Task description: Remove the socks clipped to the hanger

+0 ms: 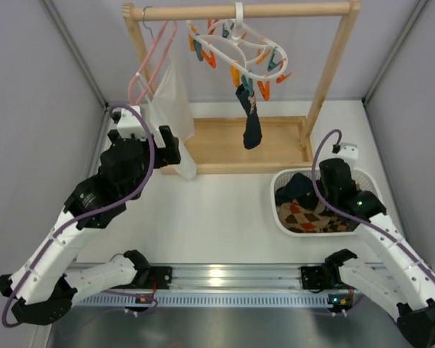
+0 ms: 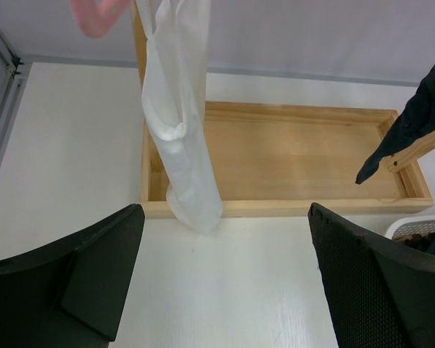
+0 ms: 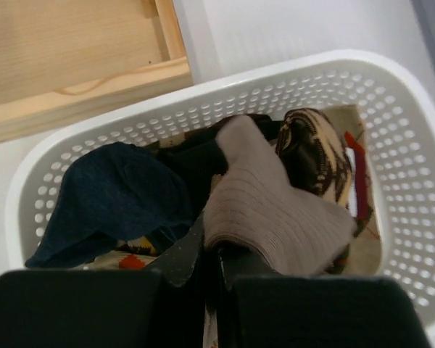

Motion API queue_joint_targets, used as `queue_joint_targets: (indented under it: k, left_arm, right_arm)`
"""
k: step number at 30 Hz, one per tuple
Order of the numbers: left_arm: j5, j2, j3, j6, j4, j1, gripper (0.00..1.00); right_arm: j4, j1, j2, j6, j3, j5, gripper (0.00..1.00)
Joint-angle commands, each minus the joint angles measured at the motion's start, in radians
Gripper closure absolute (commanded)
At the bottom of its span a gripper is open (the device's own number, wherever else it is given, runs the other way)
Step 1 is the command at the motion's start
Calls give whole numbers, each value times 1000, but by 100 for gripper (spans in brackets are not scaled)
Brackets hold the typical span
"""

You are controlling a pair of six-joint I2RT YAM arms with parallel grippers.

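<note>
The white peg hanger (image 1: pixel 235 40) with orange and teal pegs hangs from the wooden rail. One dark navy sock (image 1: pixel 251 119) is still clipped to it; its toe shows in the left wrist view (image 2: pixel 420 109). My right gripper (image 3: pixel 212 250) is low over the white basket (image 3: pixel 275 80), shut on a taupe sock (image 3: pixel 268 203) at its fold. A navy sock (image 3: pixel 116 196), a black sock (image 3: pixel 192 159) and a patterned sock (image 3: pixel 315 152) lie in the basket. My left gripper (image 2: pixel 225 275) is open and empty, just in front of the rack's base.
The wooden rack's tray base (image 1: pixel 225 145) stands at the back, its right post (image 1: pixel 326 80) next to the basket (image 1: pixel 283 181). A long white cloth (image 2: pixel 181 138) hangs from a thin pink hanger (image 1: pixel 148 69), close ahead of my left gripper (image 1: pixel 167 145). Grey walls close both sides.
</note>
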Motion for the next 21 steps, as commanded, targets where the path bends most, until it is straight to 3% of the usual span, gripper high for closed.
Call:
queue_joint_targets:
  k: [1, 7, 10, 14, 18, 21]
  left_arm:
    - [14, -54, -47, 9, 27, 4, 2]
    - [63, -131, -95, 32, 26, 4, 2]
    - [70, -166, -116, 37, 26, 4, 2]
    - [62, -191, -136, 37, 26, 4, 2]
    - [71, -199, -152, 28, 26, 4, 2]
    - [71, -203, -156, 29, 24, 4, 2]
  right_arm:
    - [106, -71, 55, 40, -109, -167, 100]
    - [265, -208, 235, 85, -227, -321, 96]
    - [305, -211, 207, 114, -258, -355, 89]
    - [238, -214, 89, 117, -218, -298, 80]
    - [149, -213, 28, 88, -131, -284, 46]
    - [75, -216, -12, 65, -79, -280, 37]
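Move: The right hand holds the brown sock above the basket, whose sock pile is centred roughly 15 cm below it and about 1 cm ahead. Within the pile, the dark blue sock lies about 9 cm left and 4 cm ahead; the wooden stand's near right corner is some 8 cm left and 12 cm ahead, 17 cm down. From the left hand the pile is about 45 cm right, 2 cm back and 35 cm down. Right hand lowers the brown sock 14 cm into the basket, then opens, rising 8; left backs off 4 cm. ##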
